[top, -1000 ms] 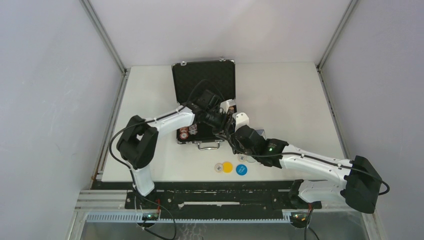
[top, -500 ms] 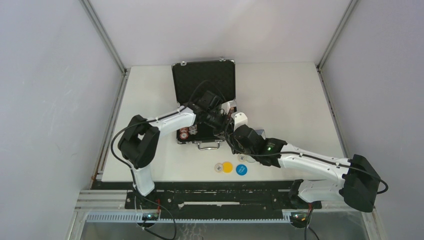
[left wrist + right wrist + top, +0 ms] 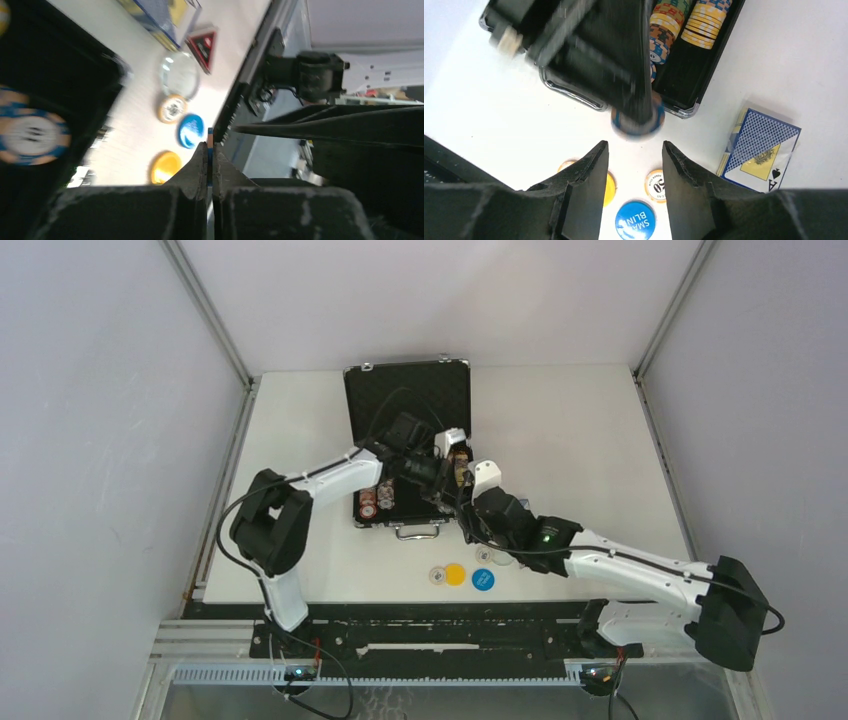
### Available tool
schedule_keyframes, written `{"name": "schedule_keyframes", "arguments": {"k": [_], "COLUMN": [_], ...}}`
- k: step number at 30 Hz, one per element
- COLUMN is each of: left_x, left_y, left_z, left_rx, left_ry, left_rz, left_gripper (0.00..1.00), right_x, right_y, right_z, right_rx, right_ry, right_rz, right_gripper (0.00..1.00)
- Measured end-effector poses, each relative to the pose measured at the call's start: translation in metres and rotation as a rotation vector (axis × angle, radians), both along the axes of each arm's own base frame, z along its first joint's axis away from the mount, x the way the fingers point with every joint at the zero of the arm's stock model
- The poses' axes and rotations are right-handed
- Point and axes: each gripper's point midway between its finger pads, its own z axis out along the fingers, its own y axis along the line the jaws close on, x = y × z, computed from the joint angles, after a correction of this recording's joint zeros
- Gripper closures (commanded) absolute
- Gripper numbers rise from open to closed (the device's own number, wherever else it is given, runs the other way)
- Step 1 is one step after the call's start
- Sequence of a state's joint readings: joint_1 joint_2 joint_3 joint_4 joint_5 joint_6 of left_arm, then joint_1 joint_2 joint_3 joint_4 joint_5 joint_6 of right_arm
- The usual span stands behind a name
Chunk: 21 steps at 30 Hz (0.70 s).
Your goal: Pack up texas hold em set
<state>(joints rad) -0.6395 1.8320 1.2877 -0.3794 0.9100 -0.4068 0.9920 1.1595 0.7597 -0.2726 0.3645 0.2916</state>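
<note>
The black briefcase (image 3: 407, 400) lies open, with chip stacks (image 3: 706, 20) in its tray. My left gripper (image 3: 210, 147) is shut on a blue poker chip (image 3: 638, 120), seen edge-on between the fingertips, and holds it above the table by the case's front edge. My right gripper (image 3: 634, 147) hangs open just beside that chip, with nothing between its fingers. On the table lie a blue button (image 3: 635, 220), a yellow button (image 3: 610, 189), an orange-white chip (image 3: 657, 185), a pale round button (image 3: 180, 75), the red-black triangle token (image 3: 203, 44) and the card deck (image 3: 761, 150).
The case's metal handle (image 3: 569, 95) sticks out toward the arms. Both arms come close together over the front of the case (image 3: 400, 515). Grey walls enclose the table on three sides, and the loose buttons lie near its front edge (image 3: 455, 574).
My left gripper has gone from part open to shut on the blue chip and has shifted slightly away from the bases. The right gripper has stayed open and drifted a little right.
</note>
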Motion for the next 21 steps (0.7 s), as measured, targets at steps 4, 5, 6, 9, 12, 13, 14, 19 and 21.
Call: {"name": "schedule_keyframes", "arguments": {"k": [4, 5, 6, 9, 12, 13, 14, 19, 21], "left_x": [0.047, 0.057, 0.068, 0.089, 0.099, 0.102, 0.105, 0.116, 0.122], "left_y": [0.022, 0.029, 0.037, 0.052, 0.061, 0.065, 0.069, 0.083, 0.082], "left_z": [-0.006, -0.009, -0.012, -0.019, -0.017, -0.015, -0.011, 0.015, 0.022], "left_rx": [0.01, 0.021, 0.042, 0.104, 0.163, 0.181, 0.194, 0.184, 0.169], "left_ry": [-0.128, -0.152, -0.182, -0.279, -0.397, -0.434, -0.483, -0.732, -0.814], "left_rz": [0.106, 0.131, 0.16, 0.21, 0.242, 0.256, 0.269, 0.29, 0.264], "left_gripper": [1.0, 1.0, 1.0, 1.0, 0.98, 0.98, 0.97, 0.98, 0.98], "right_x": [0.003, 0.005, 0.01, 0.027, 0.044, 0.048, 0.05, 0.07, 0.076], "right_y": [-0.011, -0.014, -0.019, -0.033, -0.04, -0.04, -0.038, -0.009, 0.001], "right_z": [0.008, 0.008, 0.006, -0.002, -0.014, -0.02, -0.024, -0.03, -0.027], "right_rx": [0.036, 0.042, 0.055, 0.077, 0.082, 0.077, 0.067, 0.064, 0.084], "right_ry": [-0.004, -0.001, 0.008, 0.038, 0.069, 0.087, 0.102, 0.148, 0.145], "right_rz": [-0.014, -0.021, -0.036, -0.083, -0.115, -0.119, -0.114, -0.058, -0.041], "right_gripper": [0.49, 0.5, 0.53, 0.64, 0.77, 0.85, 0.93, 1.0, 1.0]}}
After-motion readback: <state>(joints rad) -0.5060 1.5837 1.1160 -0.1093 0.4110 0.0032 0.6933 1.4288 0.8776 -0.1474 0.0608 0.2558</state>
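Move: The left fingers already hold a poker chip; the case's empty middle slot lies about 10 cm ahead of them, 10 left and 5 below. From the open right hand, the end chip marked 10 is roughly 9 cm ahead, 3 left and 5 below. The green chip column runs beyond it, centred some 16 cm ahead and 4 left of the right hand; the card pack lies about 4 cm ahead and 13 right. Left keeps its chip, swinging 15 cm forward-left over the case; right advances 8 cm, shutting empty, towards end chip. ##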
